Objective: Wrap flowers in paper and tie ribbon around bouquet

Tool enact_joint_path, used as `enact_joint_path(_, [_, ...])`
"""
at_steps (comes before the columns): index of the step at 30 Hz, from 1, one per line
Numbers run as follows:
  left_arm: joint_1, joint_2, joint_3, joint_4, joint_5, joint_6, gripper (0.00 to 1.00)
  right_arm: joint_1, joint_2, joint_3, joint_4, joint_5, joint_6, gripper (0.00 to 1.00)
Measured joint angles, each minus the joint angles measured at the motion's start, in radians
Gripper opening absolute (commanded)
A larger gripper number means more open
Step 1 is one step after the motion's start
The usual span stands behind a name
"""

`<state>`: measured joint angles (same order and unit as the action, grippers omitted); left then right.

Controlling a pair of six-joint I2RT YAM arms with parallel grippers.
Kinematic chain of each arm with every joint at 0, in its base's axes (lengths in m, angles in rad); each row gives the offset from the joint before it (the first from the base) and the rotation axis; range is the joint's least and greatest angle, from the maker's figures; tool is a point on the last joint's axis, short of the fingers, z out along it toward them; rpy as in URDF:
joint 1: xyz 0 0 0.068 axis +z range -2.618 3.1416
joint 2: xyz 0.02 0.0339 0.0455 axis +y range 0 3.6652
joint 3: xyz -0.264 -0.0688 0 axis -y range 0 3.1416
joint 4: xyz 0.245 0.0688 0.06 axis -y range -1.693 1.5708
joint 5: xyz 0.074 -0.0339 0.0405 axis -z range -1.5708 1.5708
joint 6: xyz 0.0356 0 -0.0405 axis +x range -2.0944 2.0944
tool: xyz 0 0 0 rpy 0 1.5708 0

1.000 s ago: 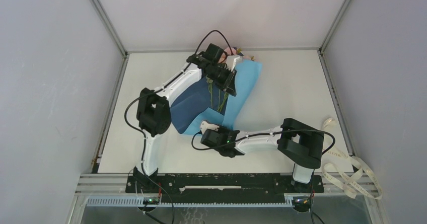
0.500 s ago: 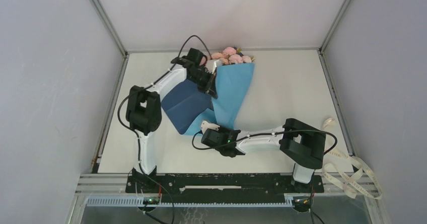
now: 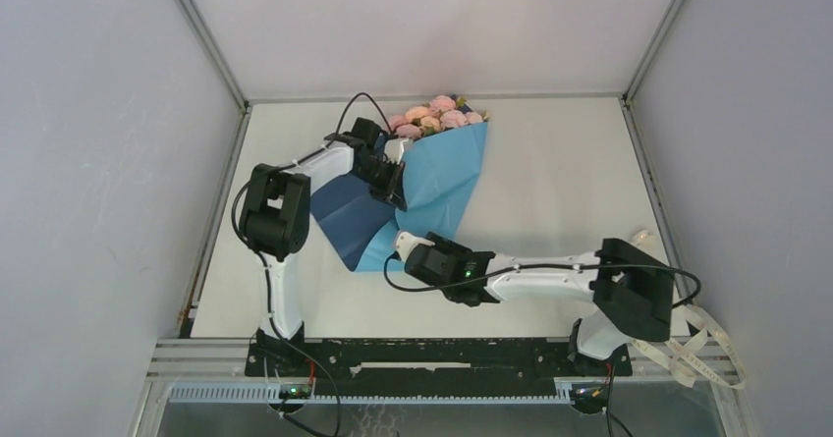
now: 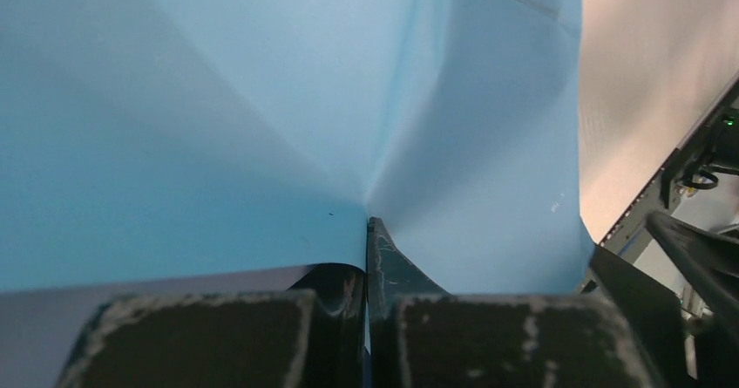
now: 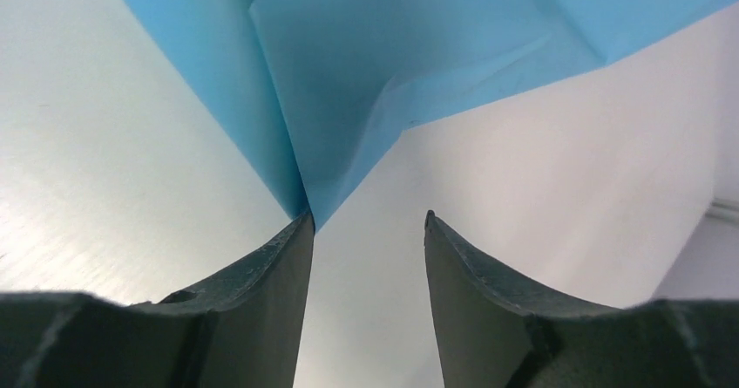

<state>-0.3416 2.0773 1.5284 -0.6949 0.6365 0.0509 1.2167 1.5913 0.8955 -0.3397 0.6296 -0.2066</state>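
The flowers (image 3: 438, 115), pale pink roses, poke out at the far end of the paper (image 3: 444, 167), whose light-blue face is folded over the stems; its navy face (image 3: 346, 211) lies spread to the left. My left gripper (image 3: 393, 184) sits on the fold's left edge, shut on the paper (image 4: 261, 100), with the sheet pinched between its jaws (image 4: 368, 231). My right gripper (image 3: 401, 245) stands open just short of the paper's near tip (image 5: 312, 209), which touches its left finger (image 5: 279, 266). The ribbon (image 3: 688, 344) lies in loops off the table's right edge.
The white table (image 3: 560, 191) is walled by grey panels with metal frame posts at the back corners. The right arm's elbow (image 3: 629, 285) sits close to the ribbon. A black rail (image 3: 432, 358) runs along the near edge.
My left gripper shut on the paper and drew the light-blue flap left over the stems. My right gripper opened and let go of the paper's near tip; its elbow swung right.
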Motion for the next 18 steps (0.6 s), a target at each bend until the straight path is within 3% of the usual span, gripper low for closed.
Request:
enact_joint_path(11, [0.007, 0.0, -0.051, 0.064, -0.023, -0.01, 0.0, -0.047, -0.286, -0.006, -0.037, -0.371, -0.016, 0.55])
enact_joint_path(13, [0.006, 0.0, -0.057, 0.071, -0.023, -0.01, 0.0, -0.116, -0.323, -0.007, -0.031, -0.476, 0.018, 0.49])
enact_joint_path(18, [0.006, 0.0, -0.069, 0.085, -0.022, -0.01, 0.0, -0.328, -0.286, -0.006, 0.094, -0.694, 0.196, 0.18])
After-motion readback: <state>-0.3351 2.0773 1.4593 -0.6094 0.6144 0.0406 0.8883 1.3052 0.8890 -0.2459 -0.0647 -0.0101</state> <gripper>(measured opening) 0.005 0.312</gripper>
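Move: The folded-over edge of the light-blue paper is already pinched in the left fingers, and the lower layer it is being taken to lies straight beneath them, some 3 cm down. From the right hand that pinched edge lies about 14 cm ahead, 13 cm left and 2 cm lower. The paper's front corner is roughly 2 cm ahead of the right fingers, 2 cm left and 3 cm below. The flower heads stand about 37 cm ahead of the right hand and 6 cm left. The paper's folded edge stays pinched in the shut left fingers and is lowered about 2 cm towards the layer below. From the front corner the right hand lifts clear some 7 cm, first drawing back about 3 cm and left, then swinging forward over the paper again, rolling left side up and tipping down, some 45 degrees in all, so that the half-closing fingers point towards the left hand. ##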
